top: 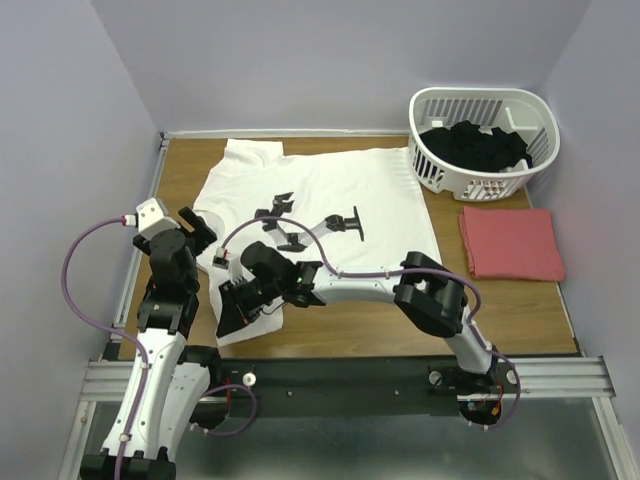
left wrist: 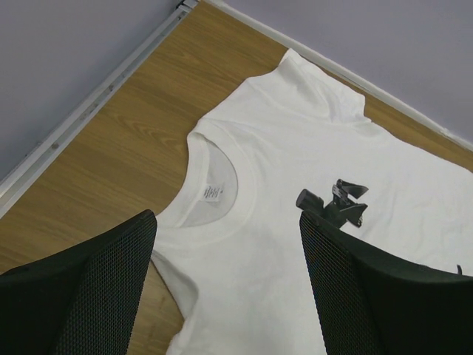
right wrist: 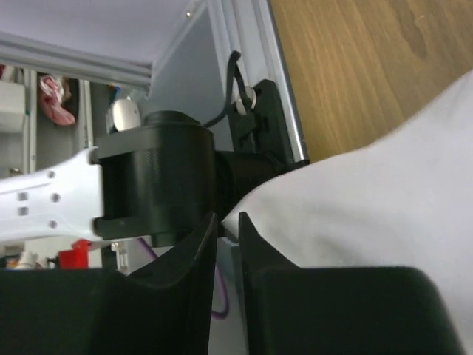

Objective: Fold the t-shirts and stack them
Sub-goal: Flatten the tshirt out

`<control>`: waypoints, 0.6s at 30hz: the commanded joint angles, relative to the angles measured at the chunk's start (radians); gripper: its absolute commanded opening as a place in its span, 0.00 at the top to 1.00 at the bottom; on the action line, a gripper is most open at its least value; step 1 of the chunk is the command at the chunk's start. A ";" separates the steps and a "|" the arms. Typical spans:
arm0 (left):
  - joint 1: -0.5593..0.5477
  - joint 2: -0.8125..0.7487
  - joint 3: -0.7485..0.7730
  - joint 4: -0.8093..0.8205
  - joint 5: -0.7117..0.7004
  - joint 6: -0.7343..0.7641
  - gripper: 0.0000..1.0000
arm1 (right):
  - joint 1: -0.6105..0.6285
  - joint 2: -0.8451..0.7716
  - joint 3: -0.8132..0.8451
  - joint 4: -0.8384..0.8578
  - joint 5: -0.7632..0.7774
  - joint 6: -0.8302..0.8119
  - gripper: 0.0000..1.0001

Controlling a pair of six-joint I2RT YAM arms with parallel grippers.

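A large white t-shirt (top: 340, 190) with a black print lies spread flat on the wooden table, collar to the left. My left gripper (top: 203, 236) hovers open over its collar and near shoulder (left wrist: 295, 148), with nothing between the wide mesh pads (left wrist: 111, 281). My right gripper (top: 233, 304) is at the shirt's near-left corner. In the right wrist view its jaws (right wrist: 228, 216) stand a narrow slit apart. The white cloth (right wrist: 369, 200) lies against the right finger's tip, and a bit of it shows at the top of the slit. A salmon-red t-shirt (top: 512, 243) lies folded at the right.
A white slatted basket (top: 440, 170) holding dark clothes (top: 478, 145) stands at the back right corner. A metal rail (top: 350, 375) runs along the near table edge by the arm bases. Walls close in the table on the left, back and right.
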 commanded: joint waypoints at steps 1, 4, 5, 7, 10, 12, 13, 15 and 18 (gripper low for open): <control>-0.005 -0.027 0.039 -0.047 -0.112 -0.041 0.15 | -0.010 0.026 -0.004 -0.008 -0.021 0.008 0.61; -0.006 -0.035 0.039 -0.056 -0.132 -0.051 0.15 | -0.011 -0.020 -0.048 -0.035 0.021 -0.023 0.43; -0.005 -0.033 0.037 -0.055 -0.129 -0.051 0.15 | -0.014 -0.032 -0.070 -0.052 0.039 -0.037 0.43; -0.005 -0.035 0.036 -0.050 -0.123 -0.049 0.16 | -0.024 -0.070 -0.088 -0.098 0.120 -0.086 0.43; -0.006 -0.032 0.031 -0.042 -0.112 -0.046 0.15 | -0.059 -0.110 -0.116 -0.212 0.233 -0.150 0.43; -0.006 -0.030 0.028 -0.039 -0.107 -0.044 0.16 | -0.111 -0.141 -0.180 -0.244 0.306 -0.158 0.46; -0.006 -0.030 0.028 -0.036 -0.104 -0.043 0.16 | -0.131 -0.162 -0.209 -0.246 0.324 -0.160 0.46; -0.005 -0.027 0.023 -0.029 -0.095 -0.040 0.16 | -0.163 -0.202 -0.246 -0.255 0.372 -0.192 0.47; -0.006 -0.015 0.020 -0.022 -0.083 -0.035 0.16 | -0.211 -0.222 -0.271 -0.322 0.491 -0.233 0.48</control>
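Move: The armpit fold at the shirt's near edge lies about 12 cm ahead of the right hand, 12 cm to its right and 11 cm below. The sleeve end is at its fingertips, 2 cm below, while the table's near edge runs some 11 cm beneath, level with it or 1 cm back. The dark print lies 28 cm ahead, 17 cm right. From the left hand the armpit is roughly 8 cm back, 21 cm right and 21 cm below. Open the right gripper further to free the sleeve end, sinking a couple of centimetres over the table's near edge. Then, with the fingers still apart, sweep it forward and right, about 10 cm each way, and down 6 cm in all, towards the shirt's armpit, turning clockwise some 20 degrees and tipping the fingertips further down. ##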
